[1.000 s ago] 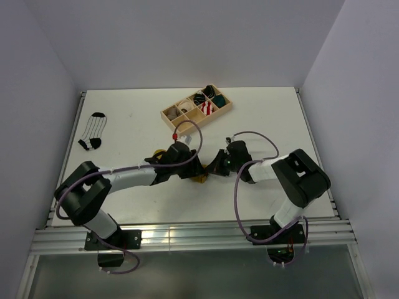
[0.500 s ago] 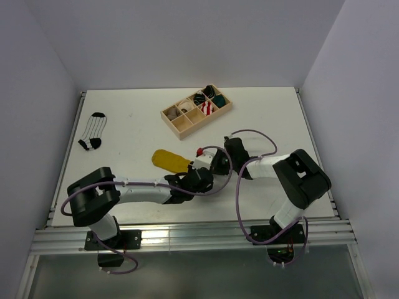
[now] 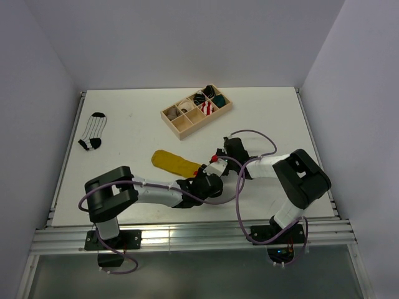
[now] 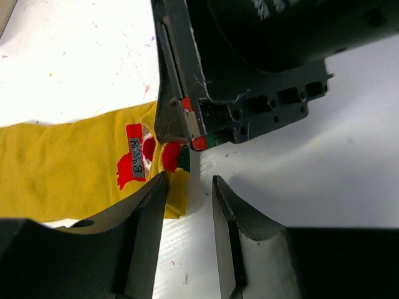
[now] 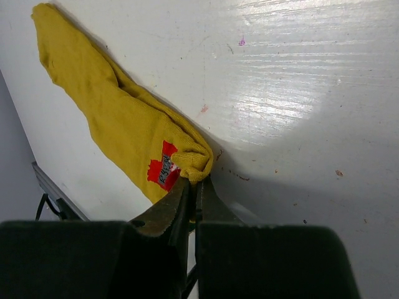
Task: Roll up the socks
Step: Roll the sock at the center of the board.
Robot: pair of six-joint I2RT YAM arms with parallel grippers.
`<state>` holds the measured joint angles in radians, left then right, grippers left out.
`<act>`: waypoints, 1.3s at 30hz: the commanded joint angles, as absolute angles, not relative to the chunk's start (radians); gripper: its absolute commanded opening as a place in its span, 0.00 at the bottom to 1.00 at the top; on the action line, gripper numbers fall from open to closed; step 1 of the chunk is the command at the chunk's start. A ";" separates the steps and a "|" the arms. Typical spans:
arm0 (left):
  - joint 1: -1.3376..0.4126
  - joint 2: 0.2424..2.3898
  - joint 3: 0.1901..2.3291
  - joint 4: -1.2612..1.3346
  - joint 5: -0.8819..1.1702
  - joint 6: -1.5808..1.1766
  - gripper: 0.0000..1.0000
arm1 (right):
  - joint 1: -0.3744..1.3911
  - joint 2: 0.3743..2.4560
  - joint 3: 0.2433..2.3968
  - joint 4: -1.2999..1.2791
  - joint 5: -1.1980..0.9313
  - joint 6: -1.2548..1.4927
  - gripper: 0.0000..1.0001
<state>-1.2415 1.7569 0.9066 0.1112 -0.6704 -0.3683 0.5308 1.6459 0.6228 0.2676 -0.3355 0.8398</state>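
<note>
The mustard-yellow sock [image 3: 173, 162] lies stretched flat on the table, its red-and-white patch [image 5: 163, 169] at the right end. My right gripper [image 5: 194, 182] is shut on a folded bit of that patch end, and it shows in the top view [image 3: 209, 166] just right of the sock. My left gripper [image 4: 190, 187] stands open close in front of it. Its left finger [image 4: 146, 212] touches the sock's corner, with the sock's edge reaching in between the jaws. The white sock with black stripes [image 3: 93, 131] lies flat at the far left.
A wooden compartment tray [image 3: 170, 124] holding rolled sock bundles stands at the back centre. The right gripper's black body [image 4: 249, 68] fills the top of the left wrist view, very near my left fingers. The table's near edge runs just behind both arms.
The left gripper turned but stayed beside the sock's end, and its jaws narrowed. The yellow sock, partly hidden by the left arm before, already lay stretched out. The right gripper barely moved.
</note>
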 commanded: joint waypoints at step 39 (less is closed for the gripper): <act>-1.105 1.790 0.913 -0.083 -0.427 -0.600 0.00 | 0.465 1.408 0.562 0.417 -0.410 0.854 0.73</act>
<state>-1.1584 1.8130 0.9672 -0.0265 -0.6060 -0.5236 0.4801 1.4895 0.5846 0.3519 -0.3965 0.8547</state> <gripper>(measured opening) 0.124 0.680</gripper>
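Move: Just under the left hand is the sock's folded end, about 1 cm ahead, 1 cm to its left and 3 cm below; the right fingers already pinch this end, right at their hand point. The flat rest of the sock has its middle some 13 cm to the left of the left hand, 4 cm farther out and 4 cm down. From the right hand, that flat part lies roughly 12 cm left and 2 cm ahead. The wooden box is about 25 cm ahead of the left hand and 5 cm left. Sinking about 3 cm with a small drift forward and left, the left hand brings its half-open fingers down around the sock's folded end and pinches it, while the right hand holds the end almost still. The right fingers then open wide, let go and lift away about 6 cm, tilting some 10 degrees; the left keeps its grip, turning slightly counter-clockwise and tipping down. ##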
